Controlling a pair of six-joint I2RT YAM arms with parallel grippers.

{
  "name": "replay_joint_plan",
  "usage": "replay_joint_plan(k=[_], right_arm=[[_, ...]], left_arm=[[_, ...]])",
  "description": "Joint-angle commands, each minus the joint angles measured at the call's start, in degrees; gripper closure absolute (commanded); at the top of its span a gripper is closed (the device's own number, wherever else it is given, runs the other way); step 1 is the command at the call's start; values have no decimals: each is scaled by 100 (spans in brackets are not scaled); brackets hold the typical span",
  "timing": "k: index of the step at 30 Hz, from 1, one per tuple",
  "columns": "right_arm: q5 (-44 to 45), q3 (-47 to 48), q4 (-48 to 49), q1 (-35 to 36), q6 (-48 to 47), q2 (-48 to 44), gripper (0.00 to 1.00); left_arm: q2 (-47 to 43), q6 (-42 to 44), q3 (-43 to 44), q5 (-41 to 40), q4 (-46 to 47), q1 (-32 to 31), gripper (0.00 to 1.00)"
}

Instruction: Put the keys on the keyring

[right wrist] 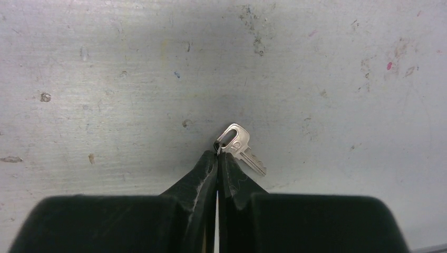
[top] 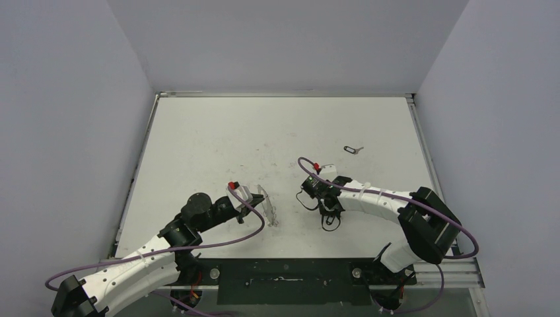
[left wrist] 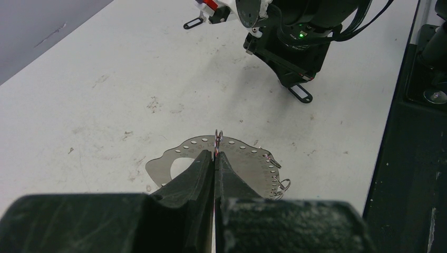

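Observation:
My left gripper (left wrist: 215, 154) is shut on a tiny silver ring (left wrist: 217, 137) on the rim of the keyring (left wrist: 248, 163). The keyring is a flat silvery plate with holes along its edge and several tiny rings on it. In the top view the keyring (top: 267, 206) stands tilted, its lower end near the table. My right gripper (right wrist: 217, 154) is shut on the small ring of a silver key (right wrist: 241, 149) just above the table. A black oblong loop (left wrist: 300, 94) sticks out under that gripper. In the top view the right gripper (top: 328, 212) points down, right of the keyring.
Another key with a black loop (top: 353, 149) lies on the white table (top: 218, 139) further back and to the right; its loop (left wrist: 194, 23) also shows in the left wrist view. Grey walls close in the table on three sides. Purple cables loop off both arms.

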Motion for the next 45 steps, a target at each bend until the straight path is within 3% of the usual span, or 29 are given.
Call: replay_joint_plan(k=[1, 9, 14, 23, 31, 45], right_arm=[[119, 2, 8, 20, -27, -186, 100], [160, 288, 35, 28, -825, -743, 100], [115, 212, 449, 28, -1707, -1723, 100], [-1072, 154, 1056, -16, -2659, -2918, 100], [-2389, 423, 1359, 9, -3288, -2700, 100], [-3853, 610, 1629, 74, -3804, -2468, 100]], left_arm=[[-26, -3, 15, 4, 55, -18, 100], [-91, 2, 76, 8, -59, -18, 100], [-62, -92, 101, 29, -47, -18, 100], [166, -501, 191, 134, 200, -20, 100], [316, -787, 192, 271, 433, -17, 100], [787, -833, 221, 977, 1092, -16, 100]])
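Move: The right hand already pinches the keys at the table; the keyring's ring, pinched in the left fingertips, is about 21 cm left, 1 cm back and 16 cm above. The plate hangs from that ring, 19 cm left, 2 back and 10 above the right hand. The second key set lies 23 cm ahead, 10 right. From the left hand the pinched keys are some 21 cm right, level ahead, 17 below. Right hand lifts the pinched keys some 16 cm, then swings left towards the keyring as left eases right. ##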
